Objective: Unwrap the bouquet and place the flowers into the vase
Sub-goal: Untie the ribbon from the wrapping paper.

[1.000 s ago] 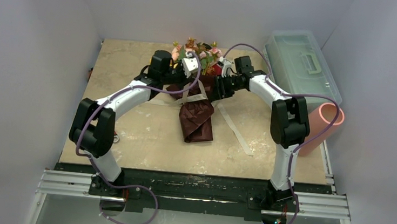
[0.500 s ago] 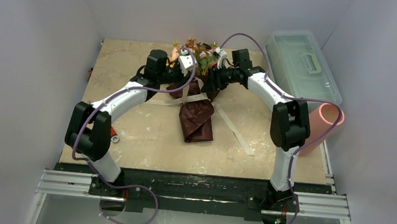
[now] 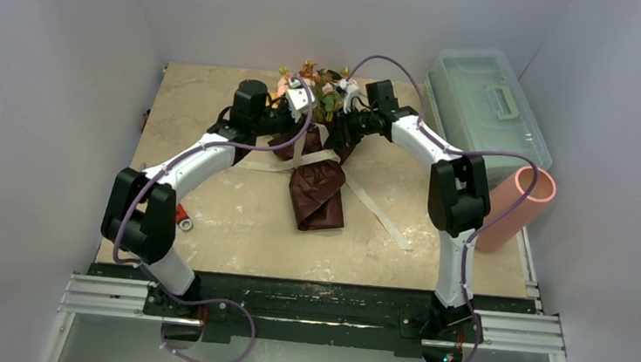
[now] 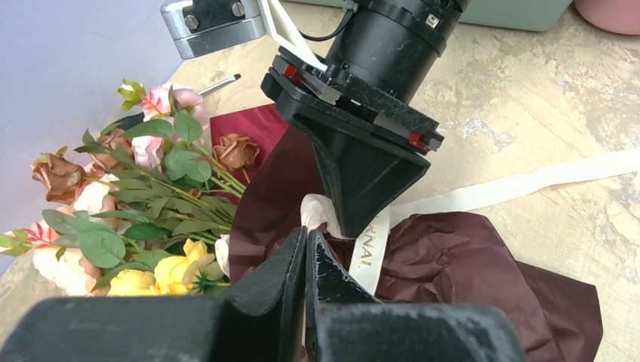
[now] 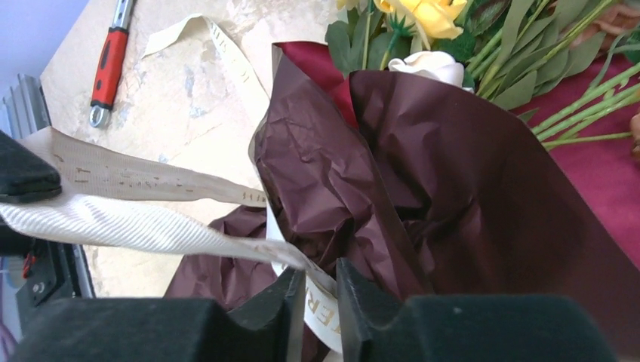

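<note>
The bouquet's flowers [image 3: 309, 73] lie at the back of the table, with pink, yellow and orange heads [image 4: 136, 196]. Their dark red paper [image 3: 318, 194] is crumpled toward the near side. A cream ribbon [image 5: 136, 219] stretches taut between the two grippers. My left gripper [image 4: 306, 235] is shut on one end of it, beside the paper. My right gripper [image 5: 321, 275] has its jaws narrowly apart with the ribbon's wrapped part running between its fingers, against one of them. In the top view the left gripper [image 3: 291, 130] and right gripper [image 3: 341, 133] meet over the bouquet's stems. The pink vase [image 3: 516, 207] stands at the right edge.
A clear greenish box [image 3: 482, 99] with a handle sits at the back right. Loose ribbon tails [image 3: 380, 208] trail across the table toward the left and the near right. A red-handled tool [image 3: 181, 215] lies at the left edge, near the left arm's elbow.
The right arm has reached a little farther back toward the flowers. The right jaws widened, then narrowed around the ribbon. The left gripper stayed shut.
</note>
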Motion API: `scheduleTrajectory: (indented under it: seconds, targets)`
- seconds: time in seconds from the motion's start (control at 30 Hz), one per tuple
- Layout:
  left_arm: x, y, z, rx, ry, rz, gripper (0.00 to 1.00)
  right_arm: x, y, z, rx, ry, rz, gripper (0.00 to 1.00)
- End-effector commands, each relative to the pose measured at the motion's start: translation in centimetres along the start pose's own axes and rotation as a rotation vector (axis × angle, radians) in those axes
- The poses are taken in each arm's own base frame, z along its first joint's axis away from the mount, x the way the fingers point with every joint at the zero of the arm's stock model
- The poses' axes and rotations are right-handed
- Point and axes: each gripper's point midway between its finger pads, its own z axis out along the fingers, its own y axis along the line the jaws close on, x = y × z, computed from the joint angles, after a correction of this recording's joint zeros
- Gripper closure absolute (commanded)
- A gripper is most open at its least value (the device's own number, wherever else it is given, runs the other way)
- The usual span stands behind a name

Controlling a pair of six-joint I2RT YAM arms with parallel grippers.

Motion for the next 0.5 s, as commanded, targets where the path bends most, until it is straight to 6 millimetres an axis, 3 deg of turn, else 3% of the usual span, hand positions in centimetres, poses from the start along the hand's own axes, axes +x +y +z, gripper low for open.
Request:
scheduleTrajectory:
  seconds: [0.0, 0.1, 0.13, 0.33, 0.47]
  targets:
    - [-1.5, 0.7, -1.1, -0.025, -0.045, 0.012, 1.0, -2.4, 2.0, -1.6, -0.026, -0.047, -0.074, 0.8]
    - [-0.4, 0.5, -1.4, -0.018, -0.017, 0.019, 1.0, -4.1, 2.7, -2.4, -0.031, -0.083, -0.1, 0.99]
    - [0.2, 0.3, -1.5, -0.012, -0.003, 0.029, 1.0, -4.8, 3.0, -2.7, -0.035, -0.097, -0.107, 1.0]
    - [3.7, -1.0, -2.1, 0.028, 0.087, 0.066, 1.0, -8.7, 5.5, -4.1, -0.086, -0.193, -0.077, 1.0]
    - [4.1, -1.1, -2.3, 0.023, 0.094, 0.07, 1.0, -9.7, 7.0, -4.2, -0.135, -0.216, -0.075, 1.0]
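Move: The ribbon strand to grip passes between the right gripper's partly open fingertips, about 1 cm below the hand point. The wrapping paper's rolled stem part has its middle about 8 cm back, 3 cm left and 4 cm down from the right gripper; the flowers lie some 12 cm ahead of it, 6 cm left and 2 cm down. From the left gripper, already holding another part of the ribbon higher up, that strand is roughly 8 cm right, 1 cm back and 10 cm down. Shut the right gripper on the ribbon strand just above the wrapping paper, then draw it up about 5 cm, drifting slightly left. Meanwhile lower the left gripper some 5 cm towards the paper, easing back and left about 2 cm each, its fingers still shut on the ribbon. ##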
